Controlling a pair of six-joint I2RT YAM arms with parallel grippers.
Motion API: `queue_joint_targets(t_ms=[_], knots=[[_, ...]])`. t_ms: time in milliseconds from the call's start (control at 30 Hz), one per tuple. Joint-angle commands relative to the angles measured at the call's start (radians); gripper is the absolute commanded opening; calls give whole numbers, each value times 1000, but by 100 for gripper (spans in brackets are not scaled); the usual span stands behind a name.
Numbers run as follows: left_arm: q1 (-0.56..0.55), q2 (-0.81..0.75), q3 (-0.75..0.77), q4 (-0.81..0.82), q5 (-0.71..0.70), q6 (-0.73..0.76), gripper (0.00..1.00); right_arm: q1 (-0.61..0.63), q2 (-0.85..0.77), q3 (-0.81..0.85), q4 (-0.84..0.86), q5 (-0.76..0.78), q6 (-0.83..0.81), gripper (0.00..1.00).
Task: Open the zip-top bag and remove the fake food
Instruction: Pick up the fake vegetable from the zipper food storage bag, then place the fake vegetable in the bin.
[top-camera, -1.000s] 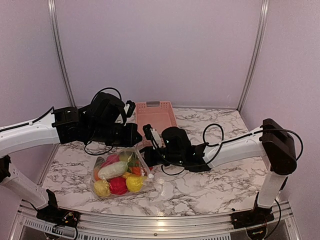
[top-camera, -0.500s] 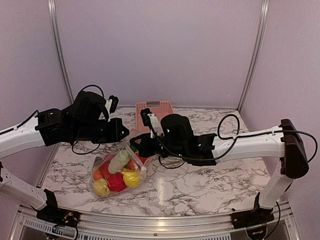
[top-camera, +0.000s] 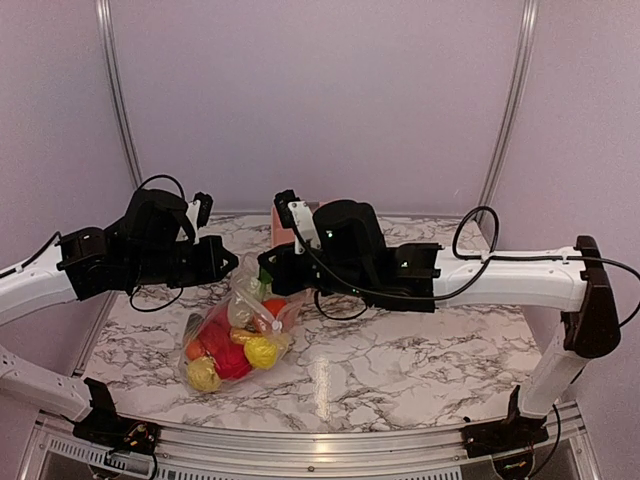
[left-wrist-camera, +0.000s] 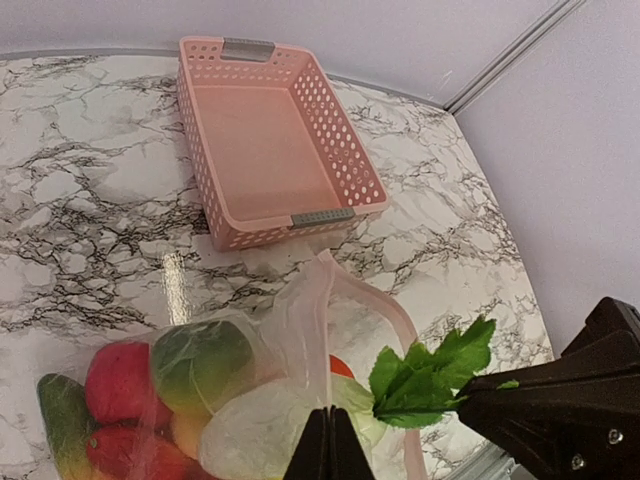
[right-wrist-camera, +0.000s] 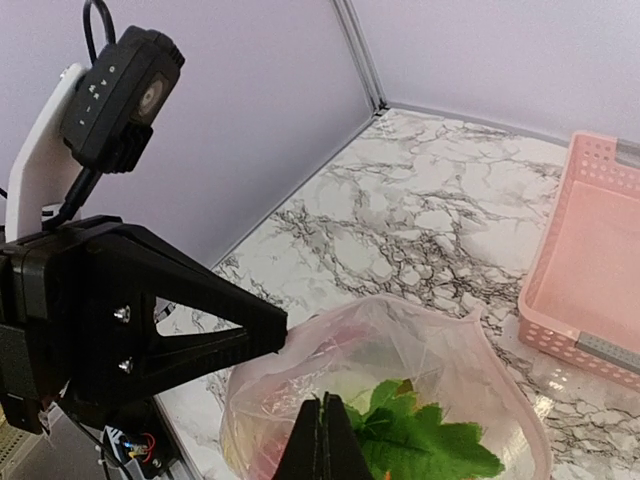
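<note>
The zip-top bag (top-camera: 245, 300) hangs between my two grippers, its bottom resting on the marble table. My left gripper (top-camera: 233, 266) is shut on one lip of its mouth, and my right gripper (top-camera: 262, 275) is shut on the green leaves of the white radish. In the left wrist view my jaws (left-wrist-camera: 330, 420) pinch the clear plastic, and the zip strip (left-wrist-camera: 400, 320) loops open toward the right gripper (left-wrist-camera: 470, 395). The fake food (top-camera: 230, 350) fills the bag: red, yellow and orange pieces, a green one (left-wrist-camera: 205, 360), and a white radish (left-wrist-camera: 260, 435) with green leaves (right-wrist-camera: 420, 440).
A pink slotted basket (left-wrist-camera: 270, 140) stands empty on the table behind the bag; in the top view the right arm covers most of the basket (top-camera: 283, 222). Purple walls with metal posts close in the back and sides.
The right gripper has risen, and the left gripper has shifted left, pulling the bag's top along. The bag is still held up by its mouth, and the white radish has been pulled up toward the mouth.
</note>
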Motion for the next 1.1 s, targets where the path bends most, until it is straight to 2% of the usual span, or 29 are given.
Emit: queue_joint_targets(t_ms=[0, 533, 833, 1067], knots=[[33, -17, -28, 45, 23, 25, 0, 7, -46, 71, -83, 51, -47, 0], [105, -12, -90, 93, 91, 36, 0, -12, -56, 276, -261, 115, -150, 0], [120, -20, -99, 89, 87, 43, 0, -135, -42, 379, -311, 110, -216, 0], [126, -23, -92, 83, 89, 41, 0, -254, 34, 453, -287, 80, -266, 0]])
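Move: The right hand already grips the leafy top of the white fake vegetable, whose body hangs in the open bag about 8 cm below and 3 cm to the left. From this hand the pink basket lies some 25 cm ahead, 8 cm to the right and 22 cm lower; the rest of the food in the bag is about 8 cm left, 6 cm back and 22 cm down. From the left hand, the basket is roughly 25 cm ahead and 14 cm right. Keeping its pinch on the leaves, the right hand draws the white vegetable up out of the bag mouth, at first almost straight up by about 9 cm, then faster forward and to its right, on the basket's side, still climbing; the fingers tip up and turn clockwise by about 15 degrees. The left hand, still shut on the bag's rim, sinks about 3 cm, drifting a little forward and left. ##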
